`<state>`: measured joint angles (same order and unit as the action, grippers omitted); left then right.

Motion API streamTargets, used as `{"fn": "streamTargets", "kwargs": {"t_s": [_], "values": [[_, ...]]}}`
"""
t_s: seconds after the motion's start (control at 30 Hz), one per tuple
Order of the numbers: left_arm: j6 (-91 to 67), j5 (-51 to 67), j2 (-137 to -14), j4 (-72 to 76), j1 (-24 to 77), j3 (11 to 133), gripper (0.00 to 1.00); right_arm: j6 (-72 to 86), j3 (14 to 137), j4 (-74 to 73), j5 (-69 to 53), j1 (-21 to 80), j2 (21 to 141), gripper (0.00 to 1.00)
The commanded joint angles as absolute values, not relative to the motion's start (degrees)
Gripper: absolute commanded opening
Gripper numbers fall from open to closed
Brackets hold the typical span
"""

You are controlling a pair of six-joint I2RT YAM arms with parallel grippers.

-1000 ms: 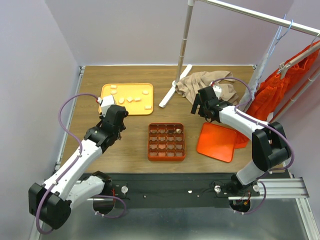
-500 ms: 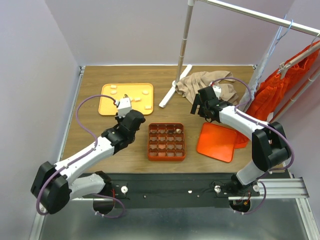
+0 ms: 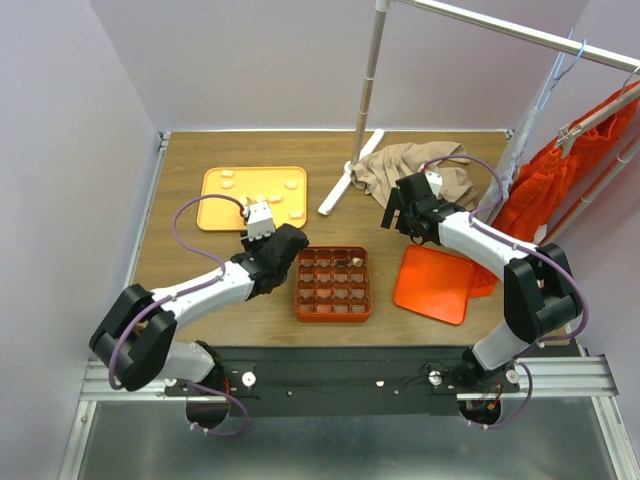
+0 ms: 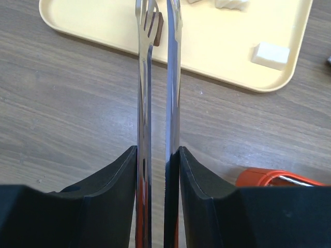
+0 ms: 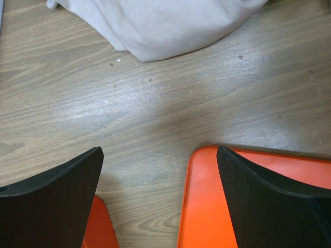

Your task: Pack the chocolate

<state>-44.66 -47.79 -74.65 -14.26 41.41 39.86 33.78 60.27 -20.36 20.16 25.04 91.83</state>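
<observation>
Several cream-white chocolate pieces [image 3: 292,183] lie on the pale orange tray [image 3: 215,212] at the back left. My left gripper [image 3: 288,246] [image 4: 158,152] is shut on a pair of metal tongs [image 4: 144,93]. A small brown chocolate [image 4: 159,29] sits by the open tong tips, at the tray's near rim [image 4: 103,20]. The orange gridded box [image 3: 333,283] [image 4: 269,177] stands just right of that gripper, with two pieces [image 3: 354,261] in the back cells. My right gripper [image 3: 395,215] [image 5: 159,152] hangs open over bare wood with nothing between its fingers.
A flat orange lid [image 3: 435,285] [image 5: 207,206] lies right of the box, under my right gripper's edge. Behind it a beige cloth [image 3: 410,170] [image 5: 155,26] is bunched up. A white rack pole and foot [image 3: 350,175] stand at the back, and orange clothes [image 3: 560,190] hang at the right.
My left arm has swung right and down, from the tray's near edge to the left side of the gridded box, with the tongs in its grip. The right arm has not moved.
</observation>
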Motion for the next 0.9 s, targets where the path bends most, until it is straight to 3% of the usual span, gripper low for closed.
{"fn": "streamTargets", "kwargs": {"t_s": [0.0, 0.03, 0.33, 0.6, 0.87], "values": [[-51.31, -52.73, -79.09, -16.32, 41.31, 43.67, 0.46, 33.31, 59.68, -19.6, 19.42, 24.79, 91.67, 1.0], [-55.33, -52.47, -81.1, -17.65, 40.96, 45.33, 0.5, 33.4, 59.68, -19.6, 19.25, 24.87, 91.76, 1.0], [-60.21, -51.77, -91.57, -17.05, 40.78, 46.23, 0.5, 33.14, 59.5, -19.51, 19.07, 24.87, 91.05, 1.0], [-61.61, -50.54, -92.02, -16.44, 41.13, 46.41, 0.54, 33.05, 59.41, -19.6, 18.9, 24.87, 90.97, 1.0], [-60.21, -49.22, -88.33, -13.54, 41.13, 43.68, 0.73, 32.96, 59.24, -19.6, 18.63, 24.79, 90.79, 1.0]]}}
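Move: The left hand still holds the nearly closed tongs, and the brown chocolate near the tray's close edge lies about 8 cm ahead, 5 cm to the left and 9 cm below. A white chocolate at the tray's right end is some 9 cm ahead and 5 cm right; another is about 12 cm ahead and 1 cm right. The orange box's middle is 12 cm right and 5 cm back. From the right hand, the brown chocolate is roughly 32 cm left, 1 cm ahead. Still gripping the tongs, the left hand sinks about 6 cm towards the brown chocolate at the tray's near edge, easing slightly forward and to the right as it swings some 10 degrees counter-clockwise and tips a little further down. It then stops and stays low while the fingers open by roughly a quarter of their range, mostly at the end, letting the tongs' arms spread to either side of the chocolate without releasing them. ##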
